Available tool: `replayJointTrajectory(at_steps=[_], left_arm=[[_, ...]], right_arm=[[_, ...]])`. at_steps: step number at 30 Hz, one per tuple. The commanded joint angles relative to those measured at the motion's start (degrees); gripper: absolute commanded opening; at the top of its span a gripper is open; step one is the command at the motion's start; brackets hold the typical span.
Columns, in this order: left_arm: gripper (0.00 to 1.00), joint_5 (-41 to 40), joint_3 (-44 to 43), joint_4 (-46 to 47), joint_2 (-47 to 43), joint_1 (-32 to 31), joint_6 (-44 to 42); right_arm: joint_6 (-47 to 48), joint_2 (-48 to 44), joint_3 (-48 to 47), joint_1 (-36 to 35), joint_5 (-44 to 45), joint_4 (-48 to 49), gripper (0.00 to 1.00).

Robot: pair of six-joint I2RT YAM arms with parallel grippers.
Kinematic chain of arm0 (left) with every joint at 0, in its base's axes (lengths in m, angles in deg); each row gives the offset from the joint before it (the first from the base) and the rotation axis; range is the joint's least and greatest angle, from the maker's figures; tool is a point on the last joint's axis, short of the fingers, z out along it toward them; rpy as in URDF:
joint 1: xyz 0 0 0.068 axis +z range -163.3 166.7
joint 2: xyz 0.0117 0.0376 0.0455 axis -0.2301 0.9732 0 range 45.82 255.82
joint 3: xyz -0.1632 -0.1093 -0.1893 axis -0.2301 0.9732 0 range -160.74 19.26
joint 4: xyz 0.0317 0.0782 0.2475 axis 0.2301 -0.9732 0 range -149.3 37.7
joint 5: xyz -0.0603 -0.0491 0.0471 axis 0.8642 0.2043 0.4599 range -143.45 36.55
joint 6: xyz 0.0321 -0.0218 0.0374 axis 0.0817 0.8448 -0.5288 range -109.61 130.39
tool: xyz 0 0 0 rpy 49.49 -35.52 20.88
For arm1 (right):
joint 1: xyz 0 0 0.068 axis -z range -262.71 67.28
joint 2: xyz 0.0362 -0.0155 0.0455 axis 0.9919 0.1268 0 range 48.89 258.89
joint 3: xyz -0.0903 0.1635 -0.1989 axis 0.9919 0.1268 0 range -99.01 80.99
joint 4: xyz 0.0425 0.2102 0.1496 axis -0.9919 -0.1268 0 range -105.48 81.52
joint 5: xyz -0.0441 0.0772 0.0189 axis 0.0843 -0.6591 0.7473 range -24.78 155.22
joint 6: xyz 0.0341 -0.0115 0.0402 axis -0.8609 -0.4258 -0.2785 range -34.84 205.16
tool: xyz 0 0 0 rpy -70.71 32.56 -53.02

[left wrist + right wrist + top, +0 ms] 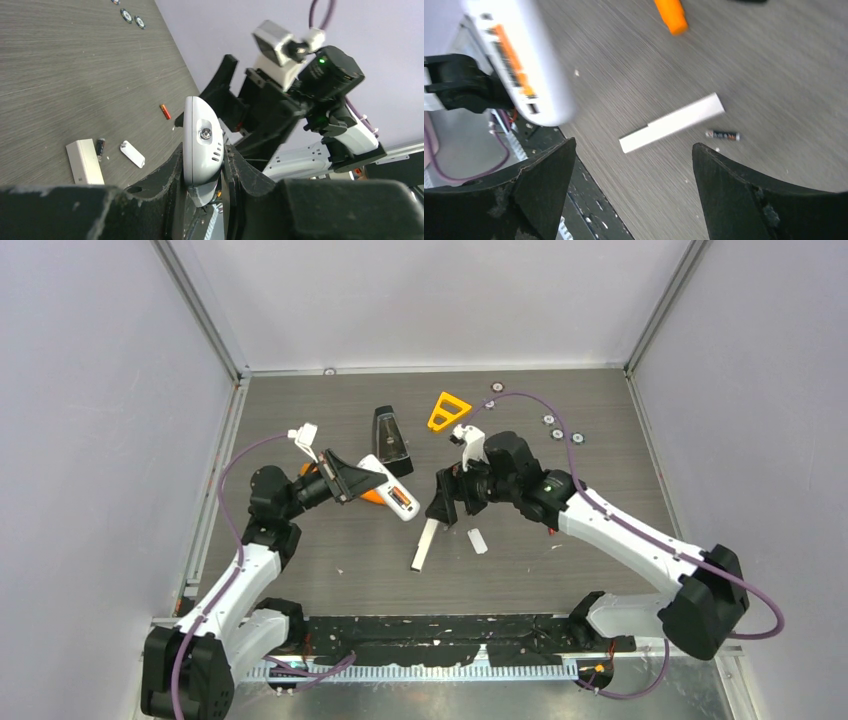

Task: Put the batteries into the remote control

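My left gripper (204, 150) is shut on the white remote control (201, 135), holding it tilted above the table (385, 488). The remote's open bay (514, 60) faces the right wrist camera, and an orange strip shows inside it. My right gripper (633, 145) stands wide open with nothing between its fingers, just right of the remote (450, 505). A dark grey battery (722, 135) lies on the table beside a long white bar (671, 123). A red battery (165, 111) lies farther off. The small white cover (132, 153) lies next to the bar (425, 543).
A black metronome (392, 440) and an orange triangle (448, 410) lie at the back. Several silver discs (548, 420) sit at the back right. An orange piece (671, 15) lies under the held remote. Grey walls close in the table on three sides.
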Motion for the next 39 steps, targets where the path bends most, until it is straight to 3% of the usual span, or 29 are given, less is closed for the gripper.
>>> replayJointTrajectory(at_steps=[1, 7, 14, 27, 32, 39], left_arm=[[0.00, -2.4, 0.1, 4.6, -1.7, 0.3, 2.5], [0.00, -4.9, -0.6, 0.8, -2.7, 0.2, 4.7], [0.00, -4.9, -1.6, -2.5, -3.1, 0.2, 5.3], [0.00, -5.0, -1.4, -3.7, -3.5, 0.2, 5.3], [0.01, -4.9, -1.4, -4.3, -3.4, 0.2, 5.3], [0.22, -4.7, -1.6, -4.7, -2.4, 0.2, 5.1]], right_arm=[[-0.8, -4.0, -0.2, -0.4, -4.0, 8.1, 0.91], [5.7, -5.6, -6.6, -5.6, 3.0, 7.8, 0.94], [14.5, 4.9, -22.2, -11.7, 10.3, -2.3, 0.96], [20.9, 14.6, -30.1, -16.9, 15.3, -10.0, 0.89], [20.9, 15.6, -30.4, -17.7, 17.9, -10.2, 0.72], [20.2, 14.4, -29.3, -18.0, 22.2, -9.0, 0.35]])
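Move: The battery end of the remote, held in the left hand, is about 9 cm to the right hand's left, level with it in reach and roughly 5 cm higher. On the table some 15 cm below the right hand, the white block lies about 4 cm left and 1 cm ahead, the loose black battery 5 cm ahead and 3 cm right, the battery cover 1 cm ahead and 9 cm right. From the left hand, the battery end is about 4 cm back, 5 cm right and slightly below. Up and to the left in an arc, the right hand climbs about 12 cm over the remote's battery end, then sinks some 7 cm, rolling about 30 degrees counter-clockwise as seen along its fingers. It then stops and closes its wide-open fingers to about half, pinching the remote's two long sides beside the battery compartment. The left hand keeps its grip, shifting barely a centimetre and tilting slightly. ##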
